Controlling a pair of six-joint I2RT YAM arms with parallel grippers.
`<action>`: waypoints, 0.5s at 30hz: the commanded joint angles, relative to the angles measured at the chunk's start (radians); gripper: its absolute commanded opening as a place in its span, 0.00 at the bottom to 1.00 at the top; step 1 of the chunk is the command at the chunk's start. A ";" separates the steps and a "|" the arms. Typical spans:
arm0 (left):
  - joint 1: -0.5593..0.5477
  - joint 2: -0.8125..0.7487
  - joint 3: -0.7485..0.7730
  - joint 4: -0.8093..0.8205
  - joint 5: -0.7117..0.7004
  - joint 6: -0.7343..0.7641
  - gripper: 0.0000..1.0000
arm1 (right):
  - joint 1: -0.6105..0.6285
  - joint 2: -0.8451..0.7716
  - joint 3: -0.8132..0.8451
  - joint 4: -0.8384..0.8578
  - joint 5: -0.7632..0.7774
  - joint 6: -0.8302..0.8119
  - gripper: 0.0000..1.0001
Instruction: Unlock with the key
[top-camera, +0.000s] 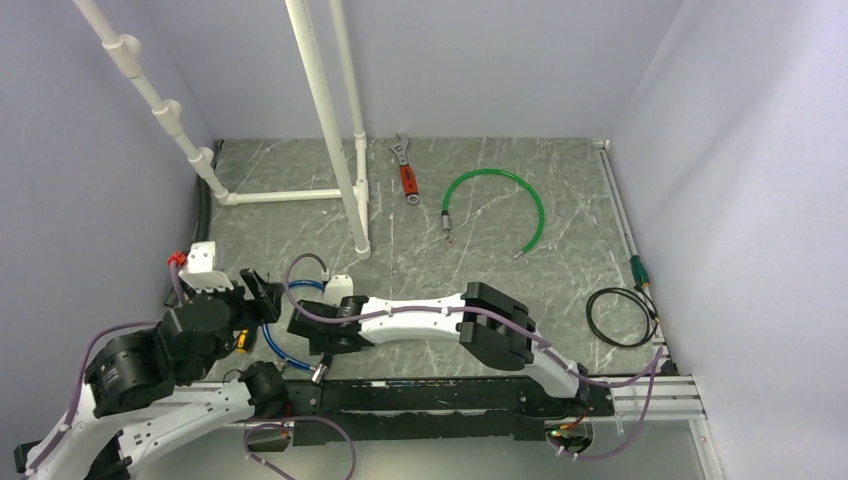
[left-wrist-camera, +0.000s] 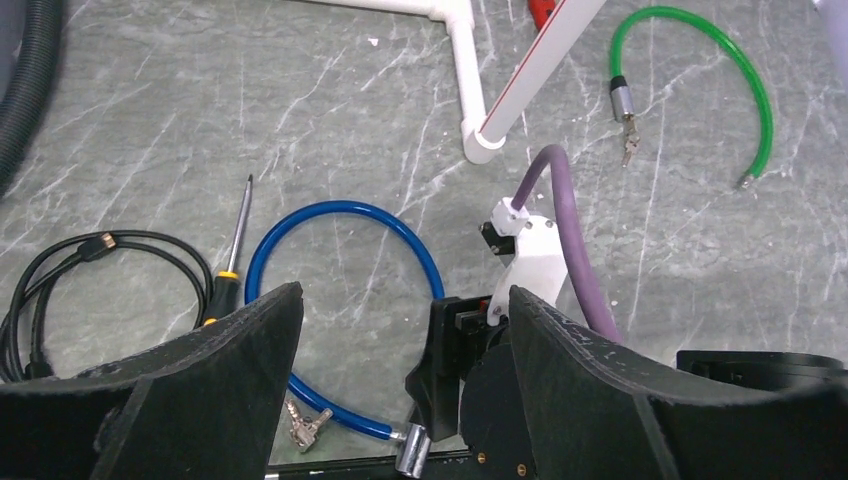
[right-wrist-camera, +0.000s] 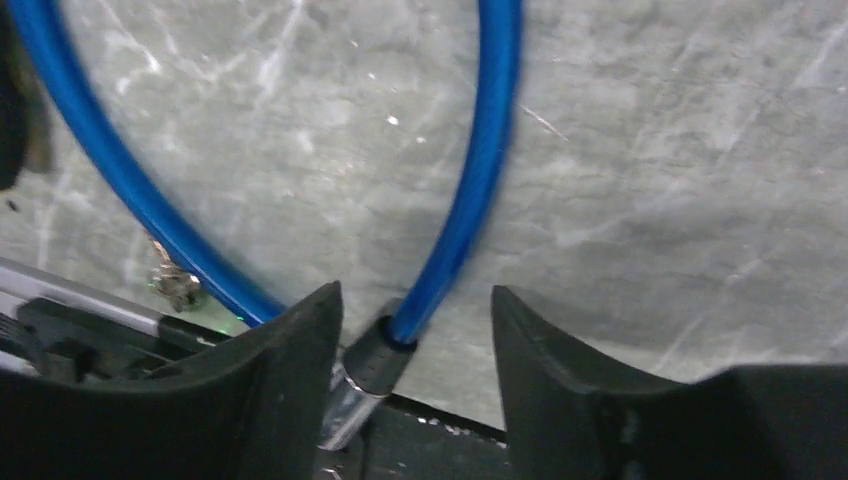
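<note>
A blue cable lock (left-wrist-camera: 345, 215) lies in a loop at the near edge of the table. Its silver cylinder end (right-wrist-camera: 365, 372) stands between the fingers of my right gripper (right-wrist-camera: 413, 292). The cylinder is close against the left finger, with a wide gap to the right one, so the jaws are open. The key (left-wrist-camera: 308, 425), a tiny metal bunch, lies on the table just outside the blue cable, and the right wrist view shows the key (right-wrist-camera: 175, 282) too. My left gripper (left-wrist-camera: 400, 295) hovers open above the loop, holding nothing.
A yellow-and-black screwdriver (left-wrist-camera: 232, 250) and a coiled black cable (left-wrist-camera: 60, 290) lie left of the loop. Farther back are white PVC pipes (top-camera: 340, 130), a red-handled wrench (top-camera: 408, 178) and a green cable lock (top-camera: 510, 195) with another small key (left-wrist-camera: 630, 148). A second black cable (top-camera: 620, 316) lies at the right.
</note>
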 joint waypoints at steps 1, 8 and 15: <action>0.025 0.038 -0.007 0.021 -0.004 0.011 0.79 | -0.003 0.061 0.079 -0.058 -0.016 -0.017 0.47; 0.095 0.103 -0.018 0.073 0.069 0.071 0.79 | -0.019 0.064 0.027 -0.105 0.057 -0.047 0.00; 0.108 0.185 -0.008 0.094 0.142 0.109 0.79 | -0.091 -0.179 -0.280 -0.030 0.174 -0.025 0.00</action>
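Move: The blue lock's body lies about 3 cm back of the right hand, 1 cm to its left and about 1 cm lower, with the cable next to its black sleeve already between the open fingers. The blue cable loop is centred some 6 cm ahead and 5 cm left, and the keys are 9 cm left and 2 cm back. From the left hand, the lock's body is about 8 cm right, 5 cm back and 26 cm down. The blue cable, just beside the lock's black sleeve, is pinched as the right fingers shut fully, sinking barely 1 cm; the hand then drags it about 3 cm to the right and some 2 cm forward, gathering speed. The left hand, wide open and empty, eases right, down and forward by 1.5–2 cm each, rolling and tipping slightly. ##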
